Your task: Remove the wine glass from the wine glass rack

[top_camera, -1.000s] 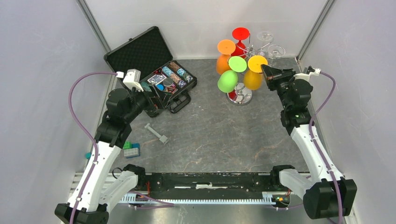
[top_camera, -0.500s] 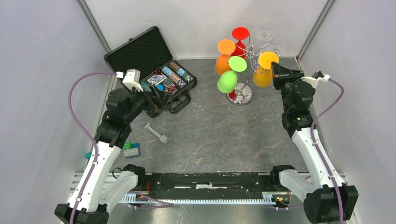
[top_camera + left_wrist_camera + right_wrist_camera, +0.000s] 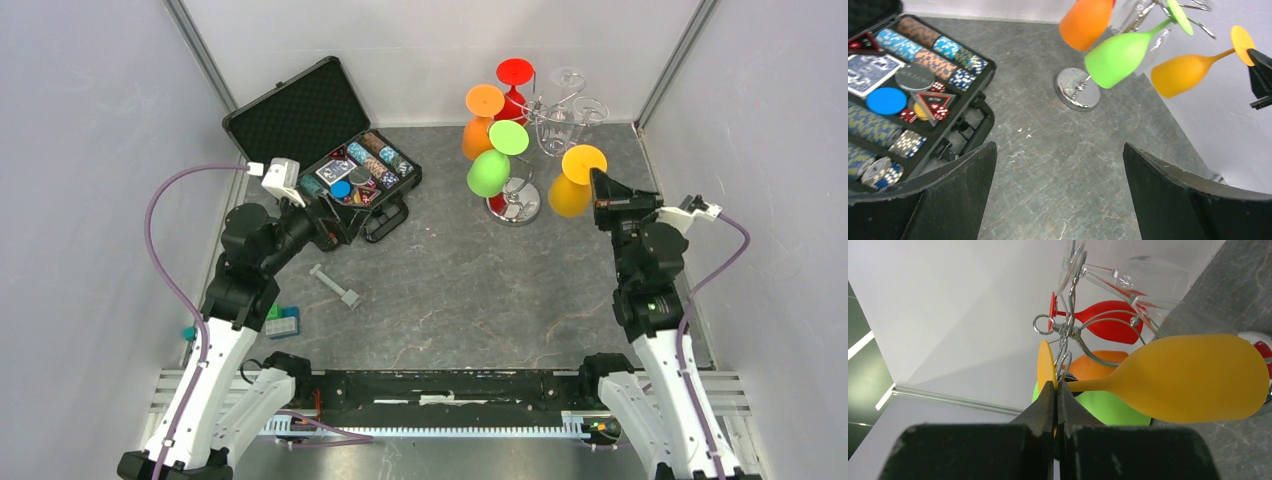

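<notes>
The yellow wine glass (image 3: 570, 196) hangs in the air to the right of the wine glass rack (image 3: 513, 205), apart from its arms. My right gripper (image 3: 595, 176) is shut on the glass's round foot, which sits pinched edge-on between the fingers (image 3: 1045, 405); stem and bowl (image 3: 1193, 377) stick out sideways. The chrome rack (image 3: 1068, 330) holds a green glass (image 3: 488, 172), an orange one (image 3: 480, 135), a red one (image 3: 515, 80) and clear ones (image 3: 575, 105). My left gripper (image 3: 1058, 150) stands open over the front edge of the poker chip case, far left of the rack base (image 3: 1077, 89).
An open black case (image 3: 330, 150) of poker chips and cards lies at the back left, partly under my left gripper. A grey T-shaped piece (image 3: 335, 285) lies on the table's left half. Small blue and green blocks (image 3: 280, 320) sit by the left arm. Walls close in on both sides.
My right gripper has drawn the yellow glass off the rack, rightward and toward the near side. The left arm has shifted slightly, its gripper still open.
</notes>
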`<state>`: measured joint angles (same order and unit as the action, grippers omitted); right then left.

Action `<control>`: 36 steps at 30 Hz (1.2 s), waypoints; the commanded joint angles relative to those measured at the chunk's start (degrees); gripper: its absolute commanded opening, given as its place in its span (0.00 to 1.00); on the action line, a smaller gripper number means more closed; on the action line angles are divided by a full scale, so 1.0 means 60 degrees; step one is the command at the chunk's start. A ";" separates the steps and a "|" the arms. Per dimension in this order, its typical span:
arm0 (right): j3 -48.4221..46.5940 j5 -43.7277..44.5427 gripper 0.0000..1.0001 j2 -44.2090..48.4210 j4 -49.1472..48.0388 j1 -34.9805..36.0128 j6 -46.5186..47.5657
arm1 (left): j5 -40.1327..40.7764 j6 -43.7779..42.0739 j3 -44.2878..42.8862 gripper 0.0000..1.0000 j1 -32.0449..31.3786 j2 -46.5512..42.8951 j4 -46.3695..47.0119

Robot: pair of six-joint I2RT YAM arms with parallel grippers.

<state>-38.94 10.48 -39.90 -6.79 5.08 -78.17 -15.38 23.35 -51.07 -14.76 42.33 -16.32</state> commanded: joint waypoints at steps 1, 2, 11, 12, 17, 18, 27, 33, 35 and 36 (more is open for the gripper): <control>0.0108 -0.0454 0.00 0.1115 0.1317 -0.0028 0.0116 | -0.1765 -0.0282 0.0139 1.00 -0.0029 -0.0120 0.1119; 0.0149 -0.0618 0.00 0.1409 0.1637 -0.0034 0.0159 | -0.2267 -0.0205 0.0143 1.00 -0.0030 -0.0082 0.1259; 0.0971 -0.3696 0.00 0.3068 0.3454 -0.0034 -0.0313 | -0.3420 0.0638 0.0645 1.00 -0.2460 0.1206 0.3766; 0.1150 -0.4065 0.00 0.3252 0.3500 -0.0028 -0.0420 | -0.3201 0.0436 0.0558 1.00 -0.3007 0.1467 0.3808; 0.2018 -0.5098 0.00 0.4127 0.3339 -0.0027 -0.1206 | -0.3226 -0.0684 0.0441 1.00 -0.4537 0.3029 0.4726; 0.2172 -0.5367 0.00 0.4200 0.3164 -0.0027 -0.1450 | -0.3330 -0.0966 0.0568 1.00 -0.4702 0.3319 0.5074; 0.2487 -0.7068 0.00 0.4369 0.2029 -0.0034 -0.2774 | -0.4321 -0.2950 0.0413 0.99 -0.5418 0.4919 0.7919; 0.2460 -0.7786 0.00 0.4303 0.1230 -0.0024 -0.3434 | -0.5510 -0.3480 -0.0039 0.99 -0.5738 0.5936 0.9304; 0.2452 -0.7867 0.00 0.4298 0.1212 -0.0027 -0.3480 | -0.5474 -0.3421 -0.0435 0.97 -0.5764 0.6250 0.9175; 0.2493 -0.7873 0.00 0.4304 0.1212 -0.0030 -0.3477 | -0.5420 -0.3339 -0.0554 0.95 -0.5782 0.6384 0.9246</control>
<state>-23.55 -33.43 -14.31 5.06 5.08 -96.51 -45.28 6.96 -49.45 -48.77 78.39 32.60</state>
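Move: The yellow glass, already off the rack, hangs from the right fingers by its foot, its middle about 2 cm ahead, 2 left and 9 below. From the open left hand it is roughly 8 cm ahead, 40 right and 5 below. That left hand is the right's goal, some 44 cm left and 6 back, slightly lower. The rack stands about 12 cm ahead and 10 left of the right hand; the green glass about 7 ahead, 16 left. Drawing back about 13 cm from the rack, the right hand swings left, dips and partly rises again, turning some 45 degrees counter-clockwise while still pinching the yellow glass's foot. The left hand sweeps about 25 cm right and somewhat back towards the glass, ending slightly lower, turned clockwise with fingers wide open. ##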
